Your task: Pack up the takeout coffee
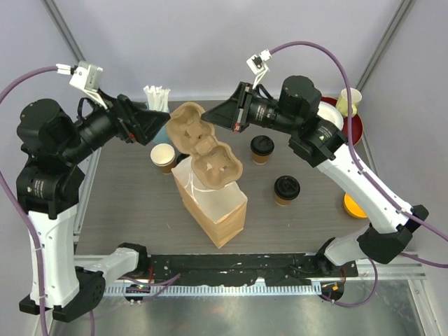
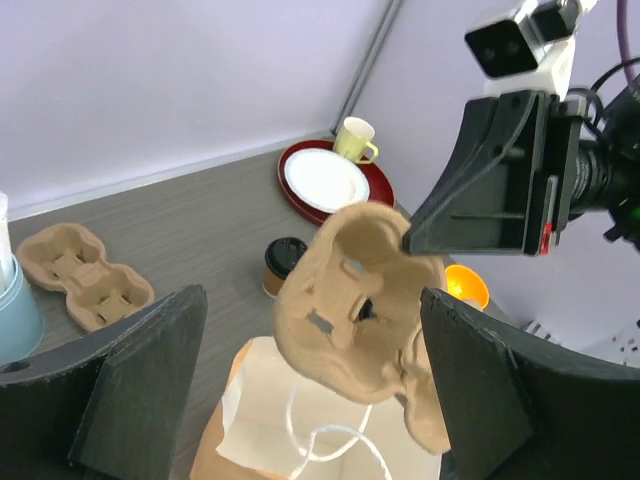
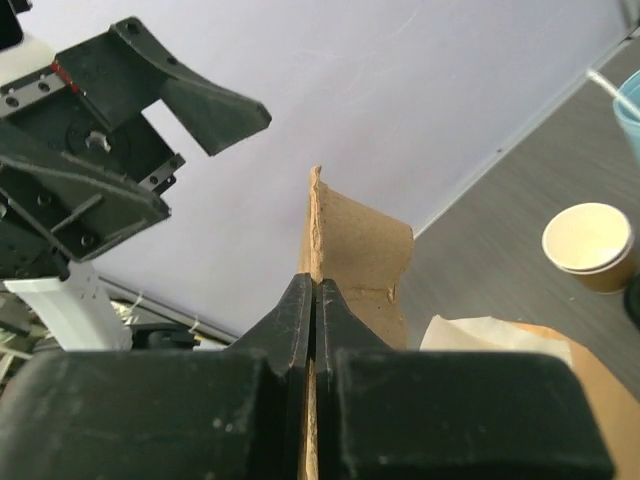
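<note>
Two takeout coffees, brown paper cups with black lids, stand on the table right of the bag (image 1: 262, 148) (image 1: 286, 189); one also shows in the left wrist view (image 2: 283, 262). My right gripper (image 1: 215, 117) (image 3: 315, 285) is shut on the rim of a pulp cup carrier (image 1: 206, 147) (image 2: 360, 310) (image 3: 345, 240), which hangs tilted over the open brown paper bag (image 1: 213, 203) (image 2: 260, 430). My left gripper (image 1: 157, 127) (image 2: 310, 390) is open, its fingers just short of the carrier's near end.
A second pulp carrier (image 2: 85, 275) lies on the table near the blue cup of straws (image 1: 157, 98). A lidless paper cup (image 1: 164, 157) (image 3: 590, 245) stands left of the bag. At the back right are a red plate (image 1: 355, 126) and yellow mug (image 1: 349, 102). An orange item (image 1: 355, 206) lies right.
</note>
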`<state>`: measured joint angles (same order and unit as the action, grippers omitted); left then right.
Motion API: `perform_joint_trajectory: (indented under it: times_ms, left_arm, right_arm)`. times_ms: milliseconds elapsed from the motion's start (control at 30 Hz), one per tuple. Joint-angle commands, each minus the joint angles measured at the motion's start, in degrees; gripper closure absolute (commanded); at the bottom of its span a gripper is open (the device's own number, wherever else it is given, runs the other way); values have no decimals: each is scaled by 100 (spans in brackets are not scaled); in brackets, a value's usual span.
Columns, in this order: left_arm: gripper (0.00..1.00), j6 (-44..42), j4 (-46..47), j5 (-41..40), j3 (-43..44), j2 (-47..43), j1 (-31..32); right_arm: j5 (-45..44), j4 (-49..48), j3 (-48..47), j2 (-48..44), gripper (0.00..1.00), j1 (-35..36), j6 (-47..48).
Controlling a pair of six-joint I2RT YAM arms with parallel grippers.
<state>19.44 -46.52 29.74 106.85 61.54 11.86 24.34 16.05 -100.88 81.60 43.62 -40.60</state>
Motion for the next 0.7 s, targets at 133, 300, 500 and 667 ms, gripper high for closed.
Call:
perform_joint_trajectory:
  times_ms: [133,300,500,667]
  left_arm:
    - [14,666,361,690,-524,42,-113]
    - [17,640,197,859,-419,306,-113]
    - [82,614,337,1340,-375,403,-113]
    - [100,482,135,1553,-472,341,-122]
  right_arm:
    - [835,-762,-221,-22,99,-37,-502]
    - [923,-840,-230,13,99,-37,-545]
    - [1012,-577,-204,23,99,-29,-309]
    - [504,88,-318,14,75,-28,340]
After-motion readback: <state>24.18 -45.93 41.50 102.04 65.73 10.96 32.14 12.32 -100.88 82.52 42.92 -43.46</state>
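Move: The cup carrier hangs from the closed right fingers; its middle lies about 9 cm to the left hand's right, some 3 cm back and 6 cm lower. From the right hand it is roughly 4 cm back, 5 cm below and straight in line sideways. The open paper bag stands beneath it, its middle about 10 cm right of the left hand, 2 cm back and 36 cm down; a lidded cup is some 20 cm ahead of that hand, 27 cm right and 45 cm down. The left hand, wide open, sinks about 4 cm and goes some 3 cm to its right, easing slightly forward, onto the rim of the carrier's left-hand end, tipping its fingers down and turning clockwise about 10 degrees each, then shuts them to pinch the thin cardboard. Meanwhile the right hand keeps its pinch on the carrier's far edge and draws back about 2 cm with a small counter-clockwise turn, holding the carrier over the open bag. ##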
